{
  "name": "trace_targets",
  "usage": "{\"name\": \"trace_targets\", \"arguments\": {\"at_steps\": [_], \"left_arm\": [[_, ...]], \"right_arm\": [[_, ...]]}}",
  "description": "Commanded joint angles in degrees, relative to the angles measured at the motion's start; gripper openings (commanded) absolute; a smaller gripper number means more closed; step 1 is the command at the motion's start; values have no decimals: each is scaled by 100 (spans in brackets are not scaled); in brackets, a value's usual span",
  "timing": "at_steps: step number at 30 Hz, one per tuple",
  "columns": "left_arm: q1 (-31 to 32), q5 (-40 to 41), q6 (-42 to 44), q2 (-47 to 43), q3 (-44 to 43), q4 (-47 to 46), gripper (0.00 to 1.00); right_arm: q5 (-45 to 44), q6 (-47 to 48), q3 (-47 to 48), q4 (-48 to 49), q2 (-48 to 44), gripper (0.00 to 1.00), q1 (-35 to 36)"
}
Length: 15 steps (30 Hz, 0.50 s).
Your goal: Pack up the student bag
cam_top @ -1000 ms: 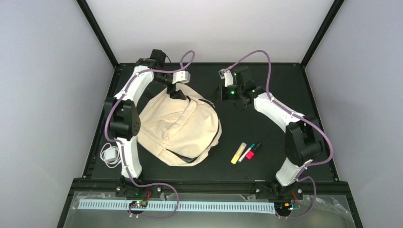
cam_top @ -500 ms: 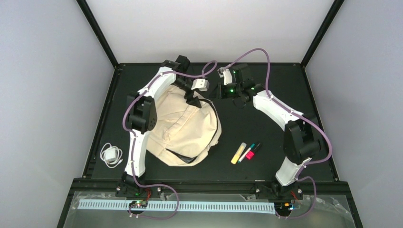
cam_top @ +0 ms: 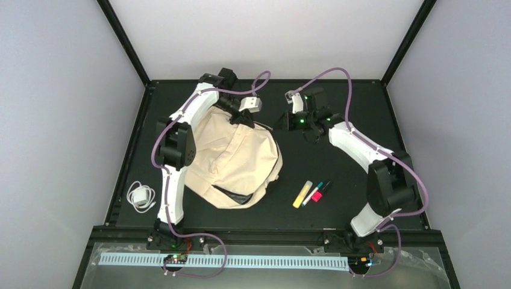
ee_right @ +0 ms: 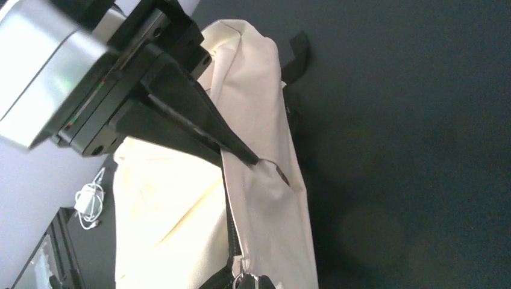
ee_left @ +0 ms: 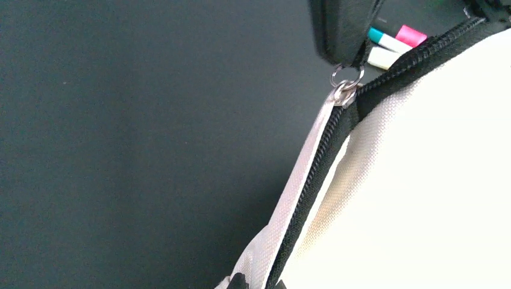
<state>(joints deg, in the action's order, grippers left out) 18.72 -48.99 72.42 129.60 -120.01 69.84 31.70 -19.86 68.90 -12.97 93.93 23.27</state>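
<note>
The student bag (cam_top: 235, 159), cream fabric with a dark zipper, lies at centre-left of the black table. My left gripper (cam_top: 243, 118) is at its far edge, shut on the fabric strip (ee_left: 301, 180) beside the zipper; the right wrist view shows its black fingertips (ee_right: 244, 155) pinching the cloth. My right gripper (cam_top: 279, 124) is just right of it, shut on the metal zipper pull (ee_left: 346, 78). That pull shows again at the bottom of the right wrist view, between my own fingertips (ee_right: 253, 283). The zipper teeth (ee_left: 319, 180) run closed between the two grips.
A yellow highlighter (cam_top: 302, 194), a teal pen (cam_top: 313, 191) and a pink marker (cam_top: 320, 191) lie right of the bag. A white charger with coiled cable (cam_top: 141, 196) sits by the left table edge. Black frame posts stand at the far corners.
My left gripper swung right along the bag's far edge, then shut on the fabric by the zipper. The right arm shifted slightly right, still holding the pull.
</note>
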Motion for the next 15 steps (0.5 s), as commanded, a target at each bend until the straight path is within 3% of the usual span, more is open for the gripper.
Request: {"name": "trace_targets", "arguments": {"at_steps": [1,10,15], "left_arm": [[-792,244,-202,-355,-106,-151,2],[-1199,21,-478,-745,-76,-350,2],[-1367,-36,-1531,-899,-49,-1153,1]], "right_arm": [[90,45,-368,-187,-535,1,-165],[478,-17,-367,-276,-915,1,-166],[674,322,-658,-653,-1146,1,-165]]}}
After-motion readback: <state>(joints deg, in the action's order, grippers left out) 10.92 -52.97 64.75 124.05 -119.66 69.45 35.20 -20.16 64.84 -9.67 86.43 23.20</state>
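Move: The left fingers hold the bag's edge beside the zip. The zip slider, its ring in the right fingertips, sits about 10 cm to the left hand's right, level ahead and a bit higher. The zip's open stretch on the near side lies some 26 cm back, 15 cm left and 12 cm below the right hand. The highlighter is about 26 cm back and 10 cm right of the right hand, 17 cm lower. Leftward and upward, about 5 cm each and slightly forward, the left hand draws the bag's edge away from the slider, its fingers staying shut on the cloth and turning some 10 degrees counter-clockwise. The right hand keeps its pinch on the slider's ring, rising about 4 cm and easing back 2 to 3 cm. ##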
